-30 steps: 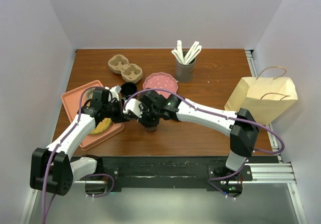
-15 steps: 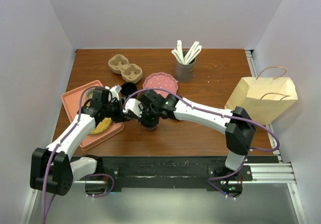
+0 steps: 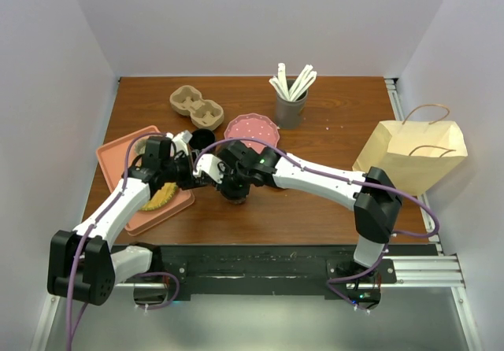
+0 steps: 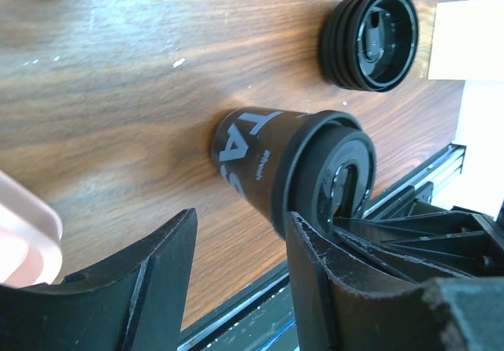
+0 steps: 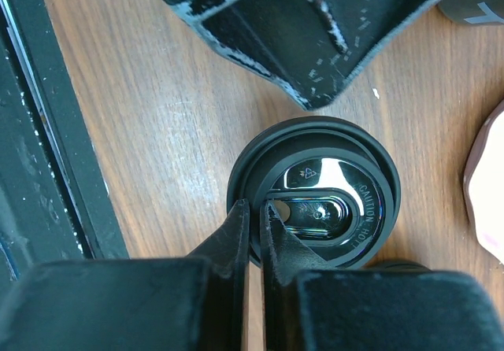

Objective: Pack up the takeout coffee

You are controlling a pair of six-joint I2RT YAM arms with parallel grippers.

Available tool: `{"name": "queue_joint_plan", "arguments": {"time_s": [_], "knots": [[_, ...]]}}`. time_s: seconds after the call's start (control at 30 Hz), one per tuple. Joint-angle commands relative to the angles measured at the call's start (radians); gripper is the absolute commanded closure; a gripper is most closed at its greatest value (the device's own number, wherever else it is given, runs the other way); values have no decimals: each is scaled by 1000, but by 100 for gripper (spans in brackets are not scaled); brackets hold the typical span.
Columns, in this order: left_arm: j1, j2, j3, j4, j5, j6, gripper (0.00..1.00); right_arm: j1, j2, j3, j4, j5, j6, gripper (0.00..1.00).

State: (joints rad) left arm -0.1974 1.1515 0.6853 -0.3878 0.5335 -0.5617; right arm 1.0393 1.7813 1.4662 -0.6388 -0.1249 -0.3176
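Note:
The takeout coffee is a black paper cup (image 4: 248, 158) with white lettering, standing on the table near the front edge. It wears a black lid (image 5: 315, 201) marked "caution hot". My right gripper (image 5: 253, 217) comes down from above, its jaws shut together, both tips on top of the lid. In the top view the right gripper (image 3: 234, 184) hides most of the cup. My left gripper (image 4: 240, 264) is open just left of the cup, touching nothing; one of its fingers (image 5: 315, 44) shows in the right wrist view. The paper bag (image 3: 413, 154) stands at the right edge.
A stack of spare black lids (image 3: 202, 138) lies to the right of the cup, also seen as the black lid (image 4: 370, 28). A pink tray (image 3: 126, 150) with food sits at the left. Behind are a cardboard cup carrier (image 3: 197, 107), a pink plate (image 3: 252, 129) and a grey holder of stirrers (image 3: 290, 99).
Both arms hold almost the same place. The right jaws have eased very slightly on the lid; the left gripper has barely moved.

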Motion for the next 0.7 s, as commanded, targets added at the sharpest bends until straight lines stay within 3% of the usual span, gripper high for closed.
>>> {"name": "queue_joint_plan", "arguments": {"time_s": [0.0,0.23,0.67], "knots": [[7,17,-3,75,49,-9,46,-7,0,31,-10,13,25,83],[7,25,-6,89,52,-10,46,-16,-10,48,-18,8,40,69],[7,24,-7,115,74,19,45,-51,-66,123,-15,-61,141,55]]}}
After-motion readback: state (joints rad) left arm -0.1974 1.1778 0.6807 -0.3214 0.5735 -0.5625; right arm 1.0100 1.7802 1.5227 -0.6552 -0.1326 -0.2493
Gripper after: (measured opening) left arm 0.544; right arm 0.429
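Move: Just under the right hand's shut fingertips is the lidded coffee cup, its middle about 3 cm ahead, 1 cm right and 5 cm below. From that hand the black lid stack is roughly 8 cm ahead and 13 cm right, the empty black cup 17 cm ahead and 9 cm left, and the pink plate 19 cm ahead and 5 cm right. The left hand has the lidded cup some 9 cm to its right, 1 cm ahead and 4 cm below. Opening its fingers from shut to a little under half while still at the near part of the lid, the right hand ends its press there, then rises about 2 cm at a quickening pace. It drifts roughly 1 cm forward over the lid and turns some 5 degrees clockwise as it comes free. ##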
